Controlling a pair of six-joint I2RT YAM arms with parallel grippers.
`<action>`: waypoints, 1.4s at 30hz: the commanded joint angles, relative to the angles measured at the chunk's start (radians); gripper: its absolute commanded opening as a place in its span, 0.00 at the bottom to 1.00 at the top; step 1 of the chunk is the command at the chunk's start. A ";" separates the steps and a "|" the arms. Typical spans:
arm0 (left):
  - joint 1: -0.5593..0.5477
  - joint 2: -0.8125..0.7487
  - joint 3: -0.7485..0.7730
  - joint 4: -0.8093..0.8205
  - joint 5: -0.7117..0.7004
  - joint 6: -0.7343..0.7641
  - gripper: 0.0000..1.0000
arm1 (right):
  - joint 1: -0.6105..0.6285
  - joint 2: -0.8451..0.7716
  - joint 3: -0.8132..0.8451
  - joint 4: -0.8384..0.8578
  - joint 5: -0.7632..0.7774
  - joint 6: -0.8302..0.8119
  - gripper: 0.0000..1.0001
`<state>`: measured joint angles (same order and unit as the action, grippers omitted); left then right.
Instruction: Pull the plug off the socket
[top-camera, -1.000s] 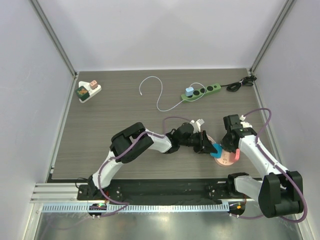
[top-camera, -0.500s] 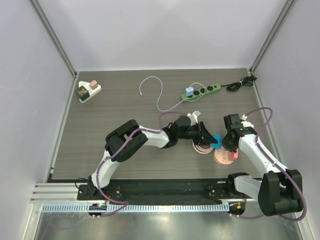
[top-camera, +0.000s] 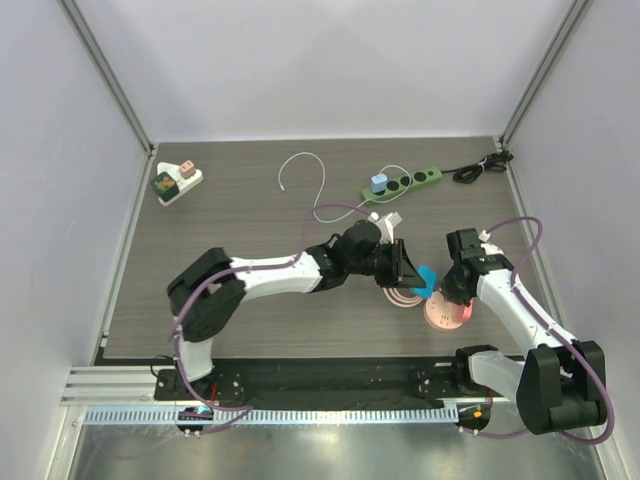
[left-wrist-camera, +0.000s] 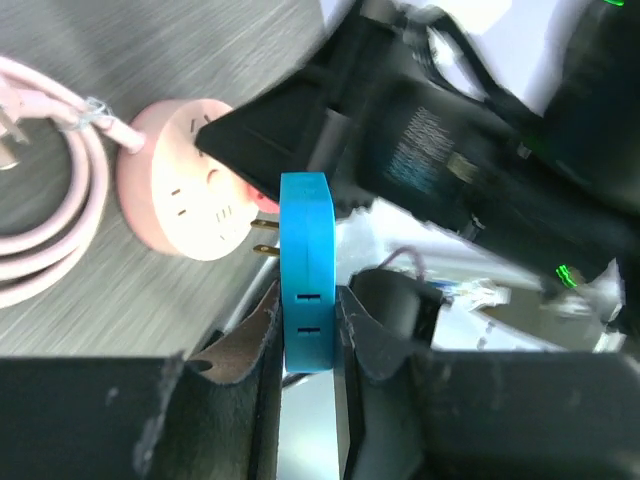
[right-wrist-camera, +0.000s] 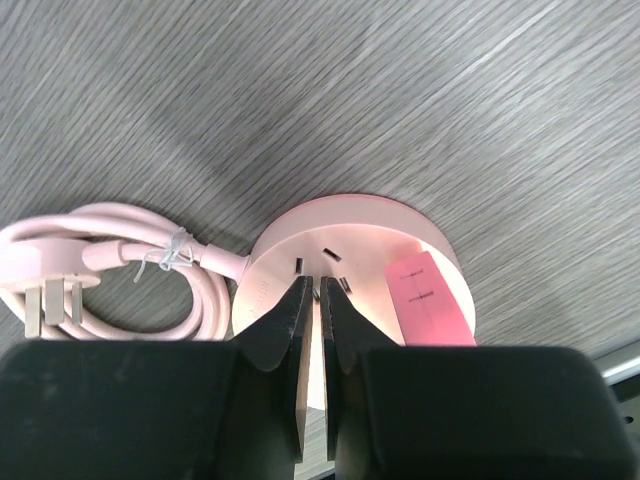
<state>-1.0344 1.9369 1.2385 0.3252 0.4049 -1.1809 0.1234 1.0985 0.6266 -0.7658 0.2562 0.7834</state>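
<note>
My left gripper (top-camera: 414, 272) is shut on a blue plug (top-camera: 428, 277) and holds it just left of the round pink socket (top-camera: 445, 315). In the left wrist view the blue plug (left-wrist-camera: 305, 270) sits between my fingers with its brass prongs bare, apart from the socket (left-wrist-camera: 190, 195). My right gripper (top-camera: 456, 297) is shut, with its tips (right-wrist-camera: 312, 292) resting on top of the socket (right-wrist-camera: 365, 250). A pink-red plug (right-wrist-camera: 430, 300) stays seated in the socket. The socket's coiled pink cable (top-camera: 400, 297) lies beside it.
A green power strip (top-camera: 404, 184) with a light-blue plug (top-camera: 379, 183) and a loose white cable (top-camera: 318, 192) lie at the back. A black cord (top-camera: 480, 167) is at the back right. A white adapter block (top-camera: 177, 181) is at the back left.
My left gripper has drawn the blue plug up and left, away from the pink socket. The left arm's elbow swung left. My right gripper stayed on the socket.
</note>
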 joint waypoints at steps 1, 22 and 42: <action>-0.006 -0.170 0.013 -0.349 -0.154 0.275 0.00 | 0.012 -0.011 -0.005 -0.021 -0.066 -0.033 0.14; -0.236 -0.021 0.192 -1.434 -1.331 0.273 0.00 | 0.012 -0.069 0.050 -0.032 -0.167 -0.072 0.16; -0.253 -0.073 0.144 -1.322 -1.223 0.394 0.94 | 0.012 -0.100 0.067 -0.046 -0.181 -0.070 0.17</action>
<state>-1.2831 1.9541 1.3888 -1.0500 -0.8085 -0.8127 0.1299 1.0161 0.6498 -0.8013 0.0830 0.7315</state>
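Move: The left hand already holds the freed blue plug; the bare table spot where it will be left is about 25 cm to this hand's left, 1 cm ahead and 13 cm below. The pink socket sits some 8 cm to the hand's right, 4 cm back and 12 cm down, its coiled cord nearly underneath, about 2 cm left, level fore and aft, 13 cm down. From the right hand, the socket's middle is about 1 cm back and 2 cm below; the table spot is roughly 5 cm ahead, 33 cm left and 3 cm below. The left hand keeps its pinch on the blue plug and, after a small rise, swings it left and down, away from the pink socket, some 25 cm across and 10 cm lower, while the wrist rolls round through roughly 100 degrees so the fingers, which pointed right, end up slanting forward and down; low over the bare table they open wide, let go of the plug and begin to back up. Meanwhile the right hand, fingertips on the socket and still nearly shut, drifts about 3 cm left, turns slightly counter-clockwise and rises about 2 cm, easing off the socket. ##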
